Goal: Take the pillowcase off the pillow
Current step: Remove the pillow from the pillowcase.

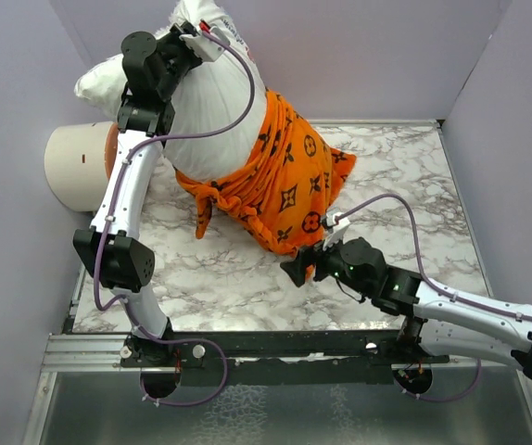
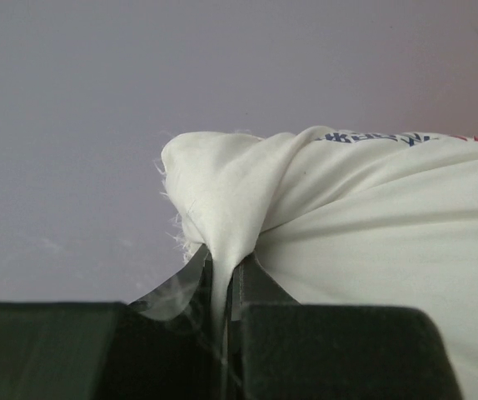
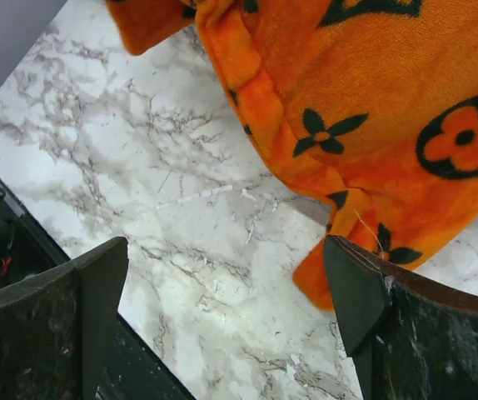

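The white pillow (image 1: 212, 111) hangs tilted over the back left of the table, its upper corner pinched in my left gripper (image 1: 185, 40). In the left wrist view that gripper (image 2: 226, 268) is shut on a fold of the pillow (image 2: 372, 217). The orange pillowcase (image 1: 280, 181) with black flower motifs covers only the pillow's lower end and bunches on the marble table (image 1: 229, 278). My right gripper (image 1: 300, 268) stands open low over the table at the pillowcase's near edge. In the right wrist view the pillowcase (image 3: 372, 92) has a corner of its hem lying by the right finger (image 3: 356, 292), and nothing is between the fingers of the gripper (image 3: 226, 287).
A cream cylinder (image 1: 76, 167) lies at the left edge behind my left arm. Lilac walls close in the table at the back and both sides. A metal rail (image 1: 247, 345) runs along the near edge.
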`<state>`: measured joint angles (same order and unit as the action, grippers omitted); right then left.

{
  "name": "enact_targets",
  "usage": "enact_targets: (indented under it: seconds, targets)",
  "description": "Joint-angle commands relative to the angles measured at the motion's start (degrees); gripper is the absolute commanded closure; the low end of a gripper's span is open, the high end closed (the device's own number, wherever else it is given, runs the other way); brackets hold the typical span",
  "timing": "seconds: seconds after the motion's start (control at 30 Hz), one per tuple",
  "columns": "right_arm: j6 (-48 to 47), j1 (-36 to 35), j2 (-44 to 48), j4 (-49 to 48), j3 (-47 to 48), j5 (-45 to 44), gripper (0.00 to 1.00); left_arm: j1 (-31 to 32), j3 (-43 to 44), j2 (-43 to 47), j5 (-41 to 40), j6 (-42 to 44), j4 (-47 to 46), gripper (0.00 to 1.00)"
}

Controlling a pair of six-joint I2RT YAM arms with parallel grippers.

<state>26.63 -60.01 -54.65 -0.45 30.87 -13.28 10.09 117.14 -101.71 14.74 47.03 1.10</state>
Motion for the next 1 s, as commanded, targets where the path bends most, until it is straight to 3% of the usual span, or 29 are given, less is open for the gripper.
enact_targets:
  seconds: [0.0, 0.23, 0.63, 0.77, 0.83, 0.9, 0.97]
  targets:
    - [1.3, -0.4, -4.1, 6.4, 2.5, -5.1, 0.00, 0.9, 3.1, 4.9, 0.7, -0.3, -20.9, 1.00]
    - [3.2, 0.0, -25.7, 13.7, 11.0, -12.8, 0.00, 0.5, 2.4, 5.1, 0.9, -0.1, -20.3, 1.00]
    - [-3.0, 3.1, -40.6, 7.7, 15.1, -12.1, 0.02, -0.9, 2.6, 5.3, 2.0, -2.0, -20.6, 1.00]
    - [-2.4, 5.0, -43.3, 5.3, 14.9, -9.1, 0.24, -1.3, 3.5, 4.9, 2.0, -1.7, -20.7, 1.00]
    - [0.0, 7.1, -42.1, 4.8, 13.7, -7.4, 0.50, -1.7, 4.9, 4.9, 1.7, -1.9, -20.9, 1.00]
    - [4.3, 9.8, -39.6, 6.3, 12.1, -7.0, 0.92, -2.5, 6.8, 2.4, 0.7, -2.1, -21.7, 1.00]
    - [9.3, 12.6, -35.9, 8.2, 9.9, -7.9, 0.99, -3.7, 9.5, 0.7, -0.6, -2.3, -22.9, 1.00]
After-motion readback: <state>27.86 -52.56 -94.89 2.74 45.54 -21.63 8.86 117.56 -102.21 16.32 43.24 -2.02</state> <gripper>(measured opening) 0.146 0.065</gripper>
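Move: About 7 cm ahead of the open right hand, 2 cm to its right and 14 cm below lies the pillowcase's near corner. The case's loose hem flap is roughly 17 cm ahead, 20 cm left and 10 cm below the right hand; the case's far right corner is some 31 cm ahead, 11 cm right and 13 cm below. From the left hand, that near corner sits around 27 cm back, 22 cm right and 51 cm down. Dropping some 14 cm towards the table, the right hand then slides forward, about 8 cm in all, onto the pillowcase's near corner, its fingers tipping about 30 degrees steeper and turning a little clockwise. Once low, the wide-open fingers close and pinch the orange cloth, while the left hand stays high with its grip on the white pillow's corner. ##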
